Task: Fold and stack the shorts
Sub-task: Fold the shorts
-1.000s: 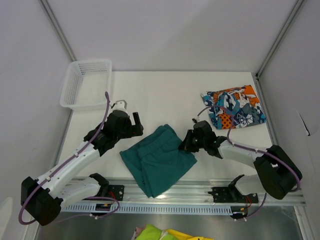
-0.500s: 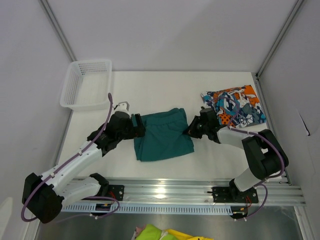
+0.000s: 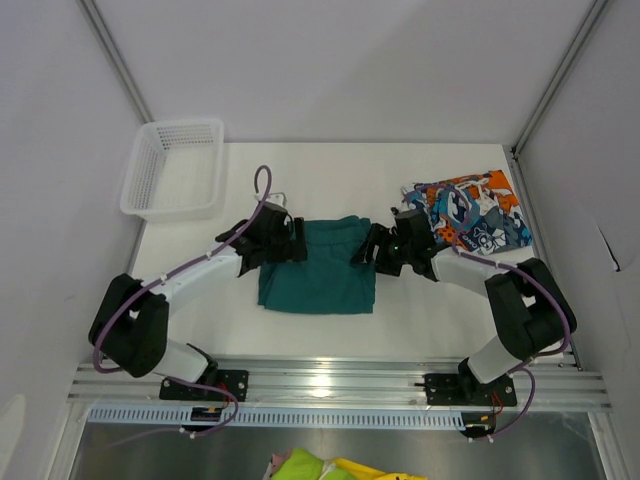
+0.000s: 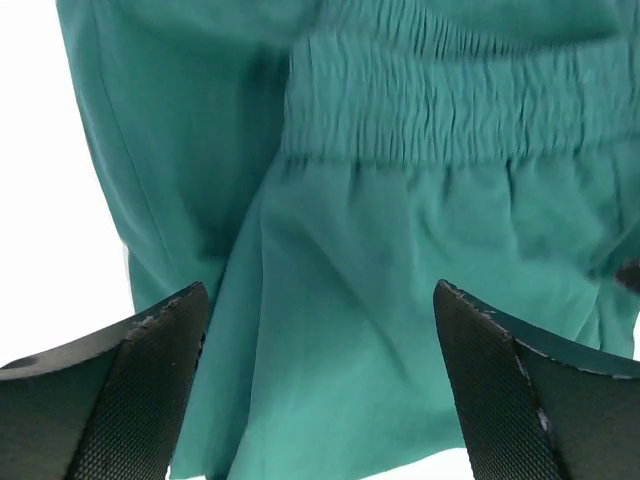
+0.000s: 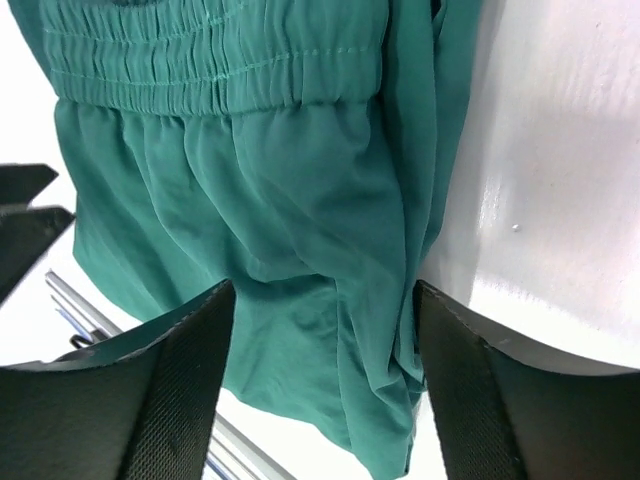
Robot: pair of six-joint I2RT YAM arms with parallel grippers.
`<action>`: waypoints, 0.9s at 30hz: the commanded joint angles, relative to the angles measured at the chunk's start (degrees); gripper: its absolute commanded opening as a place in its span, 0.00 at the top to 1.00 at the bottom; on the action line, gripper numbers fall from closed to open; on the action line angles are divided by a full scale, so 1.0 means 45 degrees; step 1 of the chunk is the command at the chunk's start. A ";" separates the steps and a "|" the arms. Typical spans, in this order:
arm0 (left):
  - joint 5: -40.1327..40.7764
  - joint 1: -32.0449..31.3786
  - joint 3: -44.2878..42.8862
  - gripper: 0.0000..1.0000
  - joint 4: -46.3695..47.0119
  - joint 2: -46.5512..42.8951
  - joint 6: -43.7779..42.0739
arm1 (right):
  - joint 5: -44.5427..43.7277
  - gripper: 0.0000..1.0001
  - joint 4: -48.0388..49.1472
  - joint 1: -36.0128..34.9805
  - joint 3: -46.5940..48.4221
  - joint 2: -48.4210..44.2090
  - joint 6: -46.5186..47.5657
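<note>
The plain dark teal-green shorts [image 3: 318, 272] lie folded in a rough rectangle at the table's middle, with the elastic waistband at the far edge. They fill the left wrist view [image 4: 380, 230] and the right wrist view [image 5: 260, 190]. My left gripper [image 3: 297, 241] is open just above their far left corner, with fabric showing between its fingers [image 4: 320, 292]. My right gripper [image 3: 364, 252] is open above their far right edge [image 5: 322, 290]. The patchwork shorts [image 3: 470, 212] lie folded at the back right. No drawstring shows.
A white mesh basket [image 3: 175, 165] stands at the back left corner. The metal rail [image 3: 330, 380] runs along the table's near edge. Yellow-green cloth [image 3: 310, 466] shows below the rail. Grey walls close in the table on three sides.
The teal shorts went from spread out near the front edge to a folded rectangle farther back. Both grippers moved away from the bases, toward each other, and now stand open over the far edge.
</note>
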State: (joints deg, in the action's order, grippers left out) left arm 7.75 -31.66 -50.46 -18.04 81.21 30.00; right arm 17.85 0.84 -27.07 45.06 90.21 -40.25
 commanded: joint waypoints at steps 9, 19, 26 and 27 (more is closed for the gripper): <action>-0.0567 0.1702 -0.1035 0.17 0.0960 0.1288 -0.1138 | 0.2088 0.23 0.0359 0.1210 0.0514 0.0284 0.0859; -0.4608 0.2602 -0.1092 0.22 0.3109 0.2382 -0.1549 | 0.3142 0.26 0.0964 0.1659 0.1139 0.1514 0.1054; -0.5627 0.2621 -0.1990 0.44 0.2818 0.3632 -0.1705 | 0.3767 0.54 0.1706 0.1699 0.1549 0.2276 0.0937; -0.5686 0.2621 -0.2010 0.48 0.2876 0.3633 -0.1686 | 0.3846 0.60 0.1843 0.1699 0.1530 0.2296 0.0840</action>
State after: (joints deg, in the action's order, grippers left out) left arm -13.74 -20.36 -57.01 -7.09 96.97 23.49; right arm 32.40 5.17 -19.62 49.65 99.79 -36.23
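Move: The left end of the green shorts' waistband lies about 7 cm ahead of the left hand, 1 cm to its right and 5 cm below. For the right hand, the waistband's right end is some 5 cm ahead, in line with it and 3 cm lower. The white basket stands roughly 20 cm ahead and 27 cm to the left of the left hand; the patterned shorts lie about 10 cm ahead and 22 cm to the right of the right hand. Forward over the green shorts go both hands: the left about 6 cm to the waistband's left end, sinking slightly, bowing left and back right, rolling its left side down as it turns a little clockwise. The right advances about 3 cm towards the other end, swerving right first and dipping late, left side rising a little. Both sets of fingers narrow to about half open, not yet shut on the cloth. ##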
